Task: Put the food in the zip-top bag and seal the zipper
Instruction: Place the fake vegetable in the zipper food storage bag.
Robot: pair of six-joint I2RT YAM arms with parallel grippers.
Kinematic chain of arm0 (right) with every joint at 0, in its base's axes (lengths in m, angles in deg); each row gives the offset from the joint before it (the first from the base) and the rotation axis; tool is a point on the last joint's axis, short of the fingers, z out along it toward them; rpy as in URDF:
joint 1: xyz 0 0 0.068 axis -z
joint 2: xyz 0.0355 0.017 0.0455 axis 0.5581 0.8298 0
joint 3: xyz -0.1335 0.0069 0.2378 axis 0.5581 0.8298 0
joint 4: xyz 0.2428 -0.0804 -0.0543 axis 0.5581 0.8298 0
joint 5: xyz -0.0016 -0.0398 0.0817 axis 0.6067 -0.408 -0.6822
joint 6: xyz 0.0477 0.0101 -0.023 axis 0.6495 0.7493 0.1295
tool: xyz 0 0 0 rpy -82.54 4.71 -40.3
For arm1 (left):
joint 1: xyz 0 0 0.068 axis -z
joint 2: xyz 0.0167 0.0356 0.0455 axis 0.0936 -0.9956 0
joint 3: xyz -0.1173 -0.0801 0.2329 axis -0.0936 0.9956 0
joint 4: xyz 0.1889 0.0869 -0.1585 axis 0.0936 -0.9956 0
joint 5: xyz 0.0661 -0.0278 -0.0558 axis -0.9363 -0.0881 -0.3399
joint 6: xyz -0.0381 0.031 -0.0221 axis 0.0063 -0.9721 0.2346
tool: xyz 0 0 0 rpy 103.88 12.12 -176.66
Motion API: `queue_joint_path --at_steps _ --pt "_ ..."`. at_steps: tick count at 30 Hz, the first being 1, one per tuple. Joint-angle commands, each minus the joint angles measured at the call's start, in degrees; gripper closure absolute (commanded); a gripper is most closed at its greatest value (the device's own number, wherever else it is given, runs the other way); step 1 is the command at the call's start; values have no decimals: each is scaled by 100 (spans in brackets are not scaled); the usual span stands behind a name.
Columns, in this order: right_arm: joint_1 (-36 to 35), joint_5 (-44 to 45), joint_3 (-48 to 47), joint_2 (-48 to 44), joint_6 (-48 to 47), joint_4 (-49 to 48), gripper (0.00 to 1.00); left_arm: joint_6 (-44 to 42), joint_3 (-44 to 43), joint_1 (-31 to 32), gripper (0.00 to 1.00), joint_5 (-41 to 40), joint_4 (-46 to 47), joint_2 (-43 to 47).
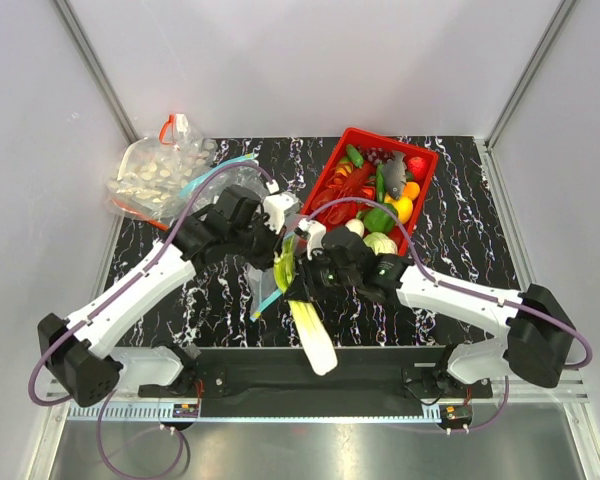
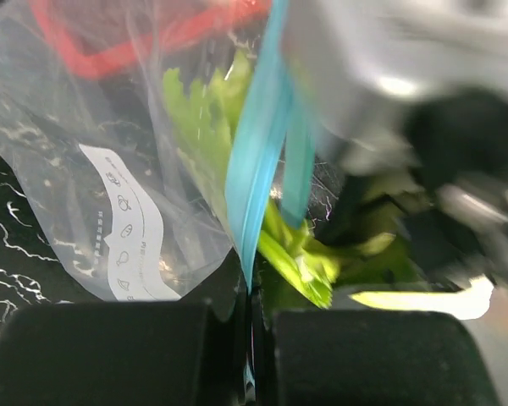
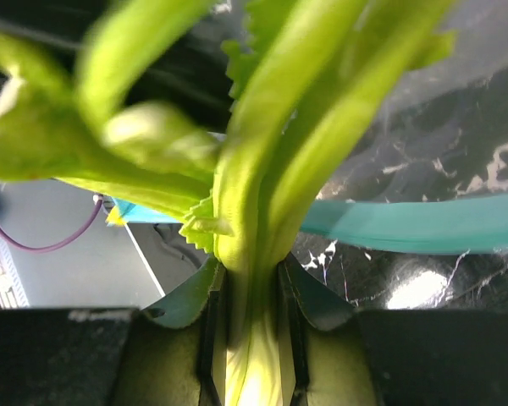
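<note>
The leek (image 1: pixel 316 338) hangs tilted, its white stalk pointing at the table's near edge. My right gripper (image 1: pixel 306 258) is shut on it just below the green leaves (image 3: pixel 262 169), which spread ahead of the jaws (image 3: pixel 250 288). The clear zip-top bag (image 2: pixel 85 127) with its white label (image 2: pixel 131 237) hangs beside the leaves. My left gripper (image 2: pixel 252 304) is shut on the teal-blue zipper (image 2: pixel 258 144) at the bag's mouth, next to the right gripper (image 1: pixel 280 218). The zipper (image 3: pixel 423 224) crosses behind the leek. A white oval piece (image 1: pixel 356 228) and a pale green vegetable (image 1: pixel 380 243) lie in the basket.
A red basket (image 1: pixel 427 190) at the back right holds toy produce and a grey fish (image 1: pixel 395 165). A second clear bag (image 1: pixel 155 180) with a red zipper and small white pieces lies at the back left. Grey walls close in both sides.
</note>
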Motion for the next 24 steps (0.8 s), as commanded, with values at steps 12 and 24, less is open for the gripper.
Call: queue_joint_path --at_steps 12,24 --pt "646 -445 -508 319 439 253 92 -261 9 86 100 341 87 365" --pt "1138 -726 -413 618 773 281 92 -314 -237 261 100 -970 -177 497"
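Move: The right hand holds the celery near its leafy end; the middle of the bag mouth lies about 5 cm ahead, 5 cm to its left and roughly level. From that hand, the cabbage in the red crate sits some 11 cm ahead, 20 cm to the right and 9 cm lower. The left hand pinches the bag's zipper edge, with the mouth's middle about 2 cm back, 2 cm right and 2 cm below. Left keeps pinching the bag rim; right feeds the held celery about 4 cm forward, slightly right and down. ##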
